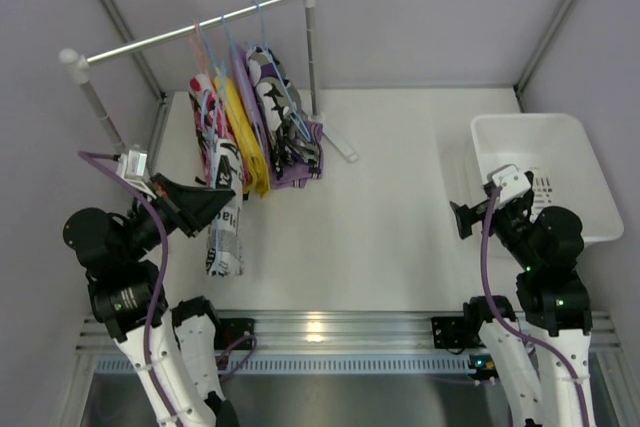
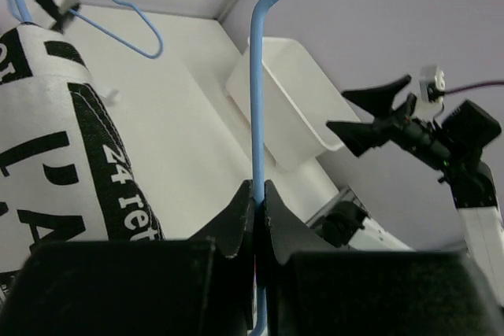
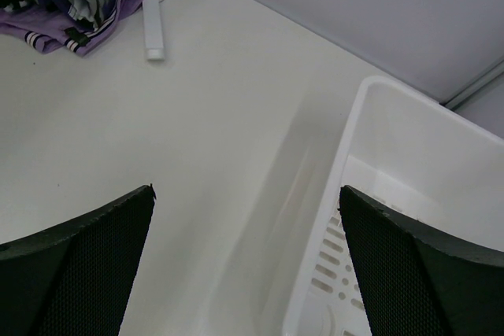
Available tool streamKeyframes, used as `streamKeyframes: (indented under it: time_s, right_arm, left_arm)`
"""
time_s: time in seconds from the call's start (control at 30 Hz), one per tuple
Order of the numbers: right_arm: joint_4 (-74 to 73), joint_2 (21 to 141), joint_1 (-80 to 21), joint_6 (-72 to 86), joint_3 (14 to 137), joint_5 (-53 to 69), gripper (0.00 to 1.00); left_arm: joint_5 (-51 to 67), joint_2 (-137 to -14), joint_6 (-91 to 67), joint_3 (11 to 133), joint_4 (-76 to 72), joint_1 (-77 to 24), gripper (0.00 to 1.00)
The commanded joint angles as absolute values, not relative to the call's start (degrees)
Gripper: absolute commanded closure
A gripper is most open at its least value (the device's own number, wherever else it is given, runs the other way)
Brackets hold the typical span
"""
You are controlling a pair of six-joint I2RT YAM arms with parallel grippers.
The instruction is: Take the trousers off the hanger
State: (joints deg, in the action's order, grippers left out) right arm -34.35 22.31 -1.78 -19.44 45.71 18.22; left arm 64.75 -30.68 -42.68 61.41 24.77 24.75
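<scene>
Several small trousers hang on hangers from the rail [image 1: 190,35]: red-pink [image 1: 212,112], yellow [image 1: 245,137], spotted black-and-white [image 1: 270,77] and purple [image 1: 300,162]. A black-and-white print pair [image 1: 225,237] hangs lower, in front of the others, beside my left gripper [image 1: 225,197]. In the left wrist view that gripper [image 2: 258,194] is shut on the thin blue wire of a hanger [image 2: 256,100], whose top runs out of the frame. The print trousers [image 2: 55,155] fill the left of that view. My right gripper [image 1: 462,219] stands open with nothing in it, beside the basket.
A white plastic basket [image 1: 590,187] sits at the right of the table; its rim [image 3: 370,116] lies just right of my open right gripper [image 3: 246,190]. The rack's right post [image 1: 310,47] and white foot [image 3: 153,33] stand by the purple trousers [image 3: 63,25].
</scene>
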Motion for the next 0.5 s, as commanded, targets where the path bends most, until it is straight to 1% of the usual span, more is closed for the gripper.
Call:
streamKeyframes:
  time_s: [0.0, 0.17, 0.27, 0.3, 0.37, 0.47]
  right_arm:
    - [-33.4, 21.27, -1.41, -18.9, 45.18, 19.42, 0.01]
    - [-33.75, 19.42, -1.41, -17.76, 44.91, 19.42, 0.01]
    - [-34.01, 18.37, -1.32, -17.06, 44.47, 18.72, 0.01]
    - [-33.84, 18.2, -1.41, -16.79, 44.12, 18.63, 0.01]
    - [-33.84, 17.93, -1.32, -16.18, 43.77, 18.54, 0.01]
    - [-33.66, 17.75, -1.41, -15.82, 43.24, 18.28, 0.01]
  left_arm:
    - [79.68, -29.26, -38.68, 63.72, 23.01, 24.96, 1.0]
    - [89.11, -30.32, -33.59, 65.56, 35.31, 24.96, 1.0]
    - [95.43, -31.29, -26.83, 66.62, 46.55, 24.96, 1.0]
    - [95.88, -31.81, -25.59, 66.1, 51.8, 24.87, 1.0]
    - [95.8, -31.47, -29.07, 64.08, 50.2, 23.47, 1.0]
    - [95.89, -30.68, -28.56, 65.3, 50.1, 22.24, 1.0]
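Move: I already hold the blue hanger in my shut left hand. The printed trousers hang from it, their middle about 6 cm ahead of that hand, 5 cm to its left and 15 cm below. On the rack, some 18 cm lower than the hand, the red trousers hang about 22 cm ahead and 9 cm left, the yellow trousers about 24 cm ahead and 1 cm left. From my right hand the printed trousers are about 75 cm left, level fore and aft and 2 cm lower. Keeping my left fingers shut on the side of the hanger, I draw it back about 6 cm, away from the rack, easing off as I go and bringing it some 3–4 cm to the right and as much down. Meanwhile my wrist turns clockwise about 20 degrees, and my fingers tip a little downward. ##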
